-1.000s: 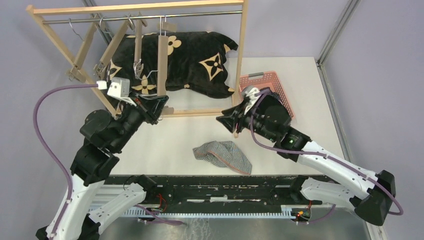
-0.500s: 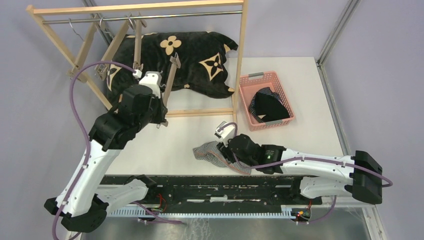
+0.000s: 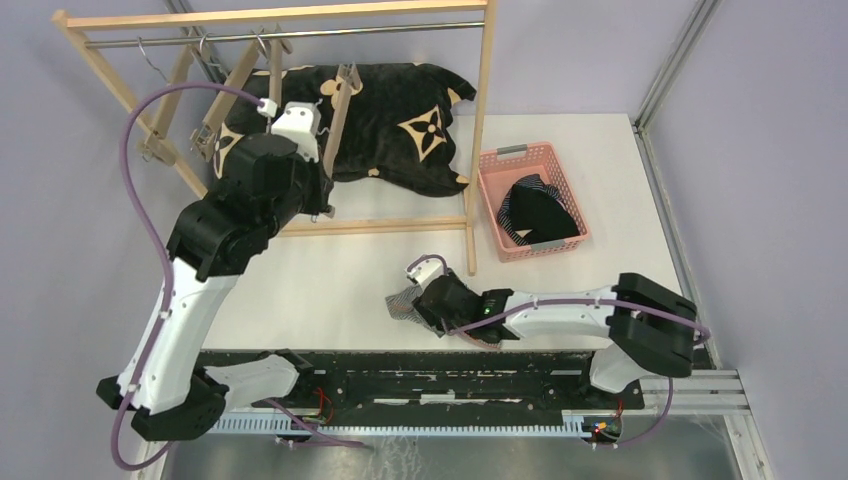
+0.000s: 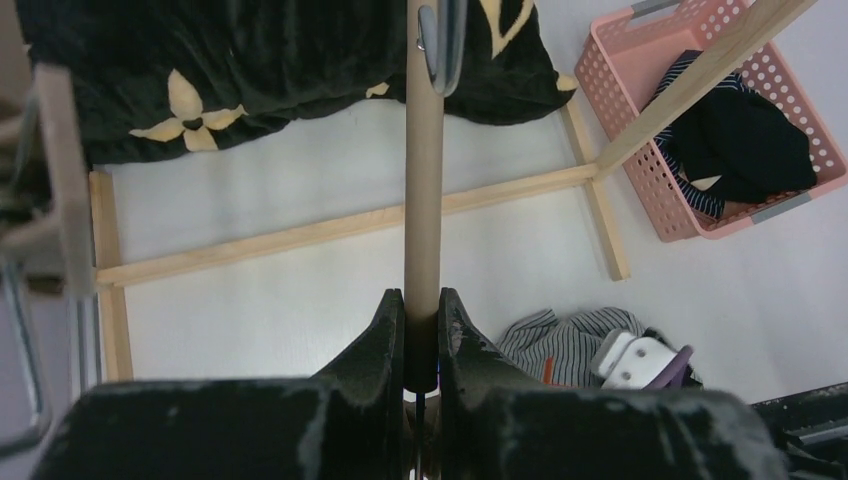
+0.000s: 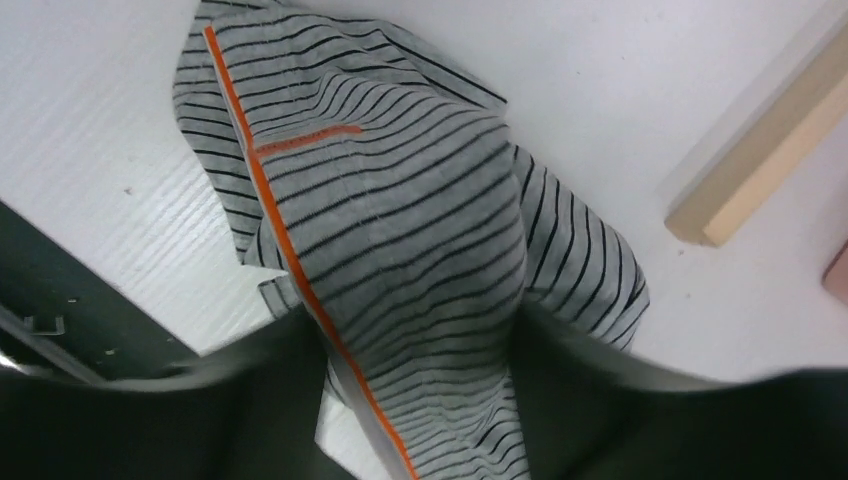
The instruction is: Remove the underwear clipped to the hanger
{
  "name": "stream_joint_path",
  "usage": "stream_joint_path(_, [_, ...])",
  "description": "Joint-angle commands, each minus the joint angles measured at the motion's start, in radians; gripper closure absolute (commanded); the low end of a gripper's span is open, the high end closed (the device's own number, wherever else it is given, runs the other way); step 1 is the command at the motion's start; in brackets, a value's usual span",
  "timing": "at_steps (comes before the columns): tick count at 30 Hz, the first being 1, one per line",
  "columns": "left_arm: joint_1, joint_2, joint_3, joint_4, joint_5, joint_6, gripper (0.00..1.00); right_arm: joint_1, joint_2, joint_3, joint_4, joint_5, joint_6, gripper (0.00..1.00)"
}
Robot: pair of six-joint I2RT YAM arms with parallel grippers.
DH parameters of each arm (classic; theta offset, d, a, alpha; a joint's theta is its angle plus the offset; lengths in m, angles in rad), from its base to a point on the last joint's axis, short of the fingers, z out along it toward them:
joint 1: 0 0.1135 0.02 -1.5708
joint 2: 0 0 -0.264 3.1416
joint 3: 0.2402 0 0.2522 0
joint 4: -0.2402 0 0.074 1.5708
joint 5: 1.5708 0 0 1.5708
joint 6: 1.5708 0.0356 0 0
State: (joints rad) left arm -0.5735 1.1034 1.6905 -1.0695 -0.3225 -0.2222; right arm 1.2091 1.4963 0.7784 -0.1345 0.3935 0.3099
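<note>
The grey-white striped underwear (image 3: 402, 303) lies bunched on the table near the front edge. My right gripper (image 3: 418, 306) is down on it, and in the right wrist view the striped cloth (image 5: 400, 240) with its orange seam is between the two fingers. My left gripper (image 3: 320, 192) is shut on the lower end of a bare wooden hanger (image 3: 338, 115), seen close in the left wrist view (image 4: 423, 180). The navy striped underwear (image 3: 515, 200) and the black underwear (image 3: 545, 212) lie in the pink basket (image 3: 500, 160).
The wooden rack (image 3: 482, 110) stands at the back with several other hangers (image 3: 205, 130) on its rail. The black cushion with tan flowers (image 3: 405, 110) lies under it. The rack's foot bar (image 4: 330, 228) crosses the table, and one rack foot (image 5: 745, 190) is close to my right gripper.
My right arm has swung from the basket down to the grey striped underwear and is now closing on it. My left gripper has moved back and up along the hanger, tilting it.
</note>
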Motion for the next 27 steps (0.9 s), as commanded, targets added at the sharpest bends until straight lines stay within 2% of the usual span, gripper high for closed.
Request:
stream_joint_path(1, [0.001, 0.058, 0.146, 0.009, -0.007, 0.093, 0.97, 0.003, 0.089, 0.076, 0.060, -0.008, 0.048, 0.48])
stream_joint_path(3, [0.001, 0.089, 0.198, -0.015, 0.005, 0.120, 0.97, 0.003, 0.104, 0.072, 0.051, 0.011, 0.086, 0.92])
stream_joint_path(4, [0.001, 0.104, 0.225, -0.031, -0.005, 0.127, 0.97, 0.003, 0.096, 0.059, 0.051, 0.028, 0.098, 0.99])
stream_joint_path(10, [0.008, 0.188, 0.335, -0.083, -0.043, 0.177, 0.97, 0.004, -0.118, 0.020, 0.025, 0.076, 0.092, 1.00])
stream_joint_path(17, [0.096, 0.283, 0.466, -0.141, 0.041, 0.198, 0.97, 0.004, -0.437, 0.089, -0.045, 0.319, -0.017, 1.00])
stream_joint_path(20, [0.156, 0.294, 0.475, -0.123, 0.088, 0.201, 0.97, 0.005, -0.532, 0.104, 0.027, 0.523, -0.129, 0.99])
stream_joint_path(23, [0.201, 0.306, 0.496, -0.106, 0.116, 0.198, 0.97, -0.001, -0.546, 0.141, 0.098, 0.690, -0.266, 0.99])
stream_joint_path(27, [0.216, 0.306, 0.507, -0.066, 0.140, 0.195, 0.97, -0.034, -0.557, 0.165, 0.239, 0.745, -0.434, 0.99])
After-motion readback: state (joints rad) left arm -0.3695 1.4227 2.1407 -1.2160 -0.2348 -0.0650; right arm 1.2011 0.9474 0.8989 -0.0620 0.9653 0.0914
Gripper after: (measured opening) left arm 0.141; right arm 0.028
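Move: The striped underwear lies crumpled under the right fingers, its middle about 1 cm to their left and 3 cm below. The near end of the rack's right foot is some 9 cm ahead and 4 cm right; the pink basket is about 25 cm ahead and 15 cm right. For the left hand, still holding the empty hanger, the rod is roughly 18 cm ahead and 12 cm up; the nearest hanging hanger is some 14 cm ahead, 7 cm left, 3 cm up. The right fingers pinch the underwear, shutting fully on it while the hand dips about 2 cm, then lift it fast, ending some 26 cm higher, about 10 cm farther right and 6 cm forward, tipping the fingers up and turning clockwise. Meanwhile the left hand, keeping its grip on the empty hanger, carries it forward about 6 cm, 4 cm up and slightly left, towards the rod. ##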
